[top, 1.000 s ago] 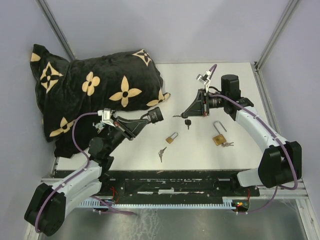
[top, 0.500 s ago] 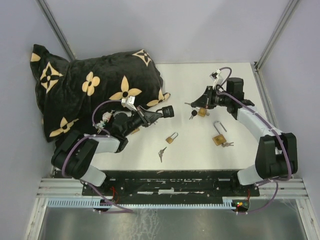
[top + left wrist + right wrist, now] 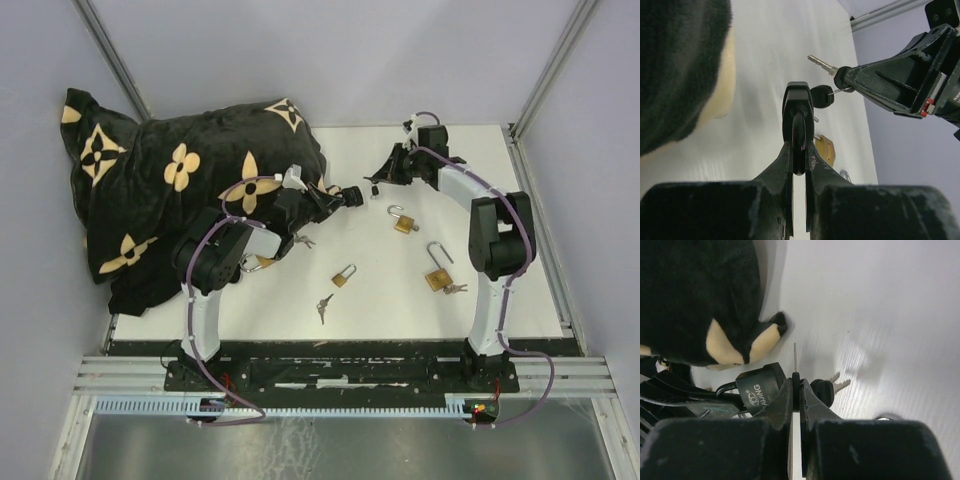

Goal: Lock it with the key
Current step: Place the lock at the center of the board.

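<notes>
My left gripper (image 3: 798, 150) is shut on a black padlock (image 3: 798, 107), held off the table with its body pointing away from the wrist. In the top view this padlock (image 3: 351, 196) hangs just right of the pillow's corner. My right gripper (image 3: 796, 390) is shut on the black head of a key (image 3: 796, 379), its thin blade pointing forward beside the padlock (image 3: 759, 388). From the left wrist the key's blade (image 3: 821, 64) shows up and to the right of the padlock, apart from it. A second black-headed key (image 3: 822, 96) dangles from the same ring.
A black pillow with tan flowers (image 3: 180, 180) fills the back left, close to the left gripper (image 3: 338, 197). Three brass padlocks (image 3: 404, 222) (image 3: 438, 272) (image 3: 343, 276) lie on the white table, two with open shackles. Loose keys (image 3: 323, 306) lie near the front.
Both arms have swung toward the back of the table. The left gripper carried the black padlock right and farther away; the right gripper carried the key back and left, close to it.
</notes>
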Controlling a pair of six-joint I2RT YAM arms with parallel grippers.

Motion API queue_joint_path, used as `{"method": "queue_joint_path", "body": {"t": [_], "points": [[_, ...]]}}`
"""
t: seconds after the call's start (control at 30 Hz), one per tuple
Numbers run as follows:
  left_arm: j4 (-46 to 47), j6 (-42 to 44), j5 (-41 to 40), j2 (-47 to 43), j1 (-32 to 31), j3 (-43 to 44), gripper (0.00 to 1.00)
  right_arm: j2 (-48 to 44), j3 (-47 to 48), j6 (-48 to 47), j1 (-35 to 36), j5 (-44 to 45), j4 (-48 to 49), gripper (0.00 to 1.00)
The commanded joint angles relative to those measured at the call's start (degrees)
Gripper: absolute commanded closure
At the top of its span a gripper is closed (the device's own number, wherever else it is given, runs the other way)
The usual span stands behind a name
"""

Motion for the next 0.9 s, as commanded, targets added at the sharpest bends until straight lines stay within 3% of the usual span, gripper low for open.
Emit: {"method": "queue_joint_path", "body": {"t": [0.0,0.27,0.43,0.53,0.7,0.87], "points": [[0.02,-1.58,-2.99,3.16,-0.79,8.51,0.93,4.79,6.01,2.61,1.65,3.23,-1.19,0.94],[-7.19,-1.28,-5.12,7.17,-1.27,13.78,0.86,8.85,7.86,3.74,2.08,2.93,0.08,0.89],[-12.17,1.52,-6.57,5.33,-1.65,14.15,0.54,11.39,10.37,1.83,2.06,2.98,-3.16,0.62],[-13.17,3.32,-9.28,1.58,-2.1,11.01,0.38,11.44,11.61,-1.47,2.08,2.85,-5.64,0.51],[-16.27,7.16,-11.75,-6.07,-2.42,6.04,0.3,5.83,10.7,-11.12,1.79,4.26,-8.89,0.34],[-22.66,13.29,-15.21,-15.07,-3.88,2.9,0.23,-3.29,6.75,-20.79,0.72,3.02,-12.28,0.25]]}}
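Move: The left gripper has the black lock by its shackle; its spot on the board is about 4 cm ahead, 3 cm right and 6 cm below, with the cushion's corner some 3 cm ahead and 1 cm left of that hand. The right gripper holds the black keys; their spot is 7 cm below and 3 cm to its left. The small brass padlock lies 9 cm back and 5 cm right of the right hand, below it. Lower the left gripper some 4 cm while easing it forward and slightly right, tipping the fingers down a touch; open wide to let go of the shackle, then back away and up, rolling about 10 degrees. Meanwhile sink the right gripper about 6 cm, drifting left, open wide to release the keys beside the lock, and start back to the right and up. ##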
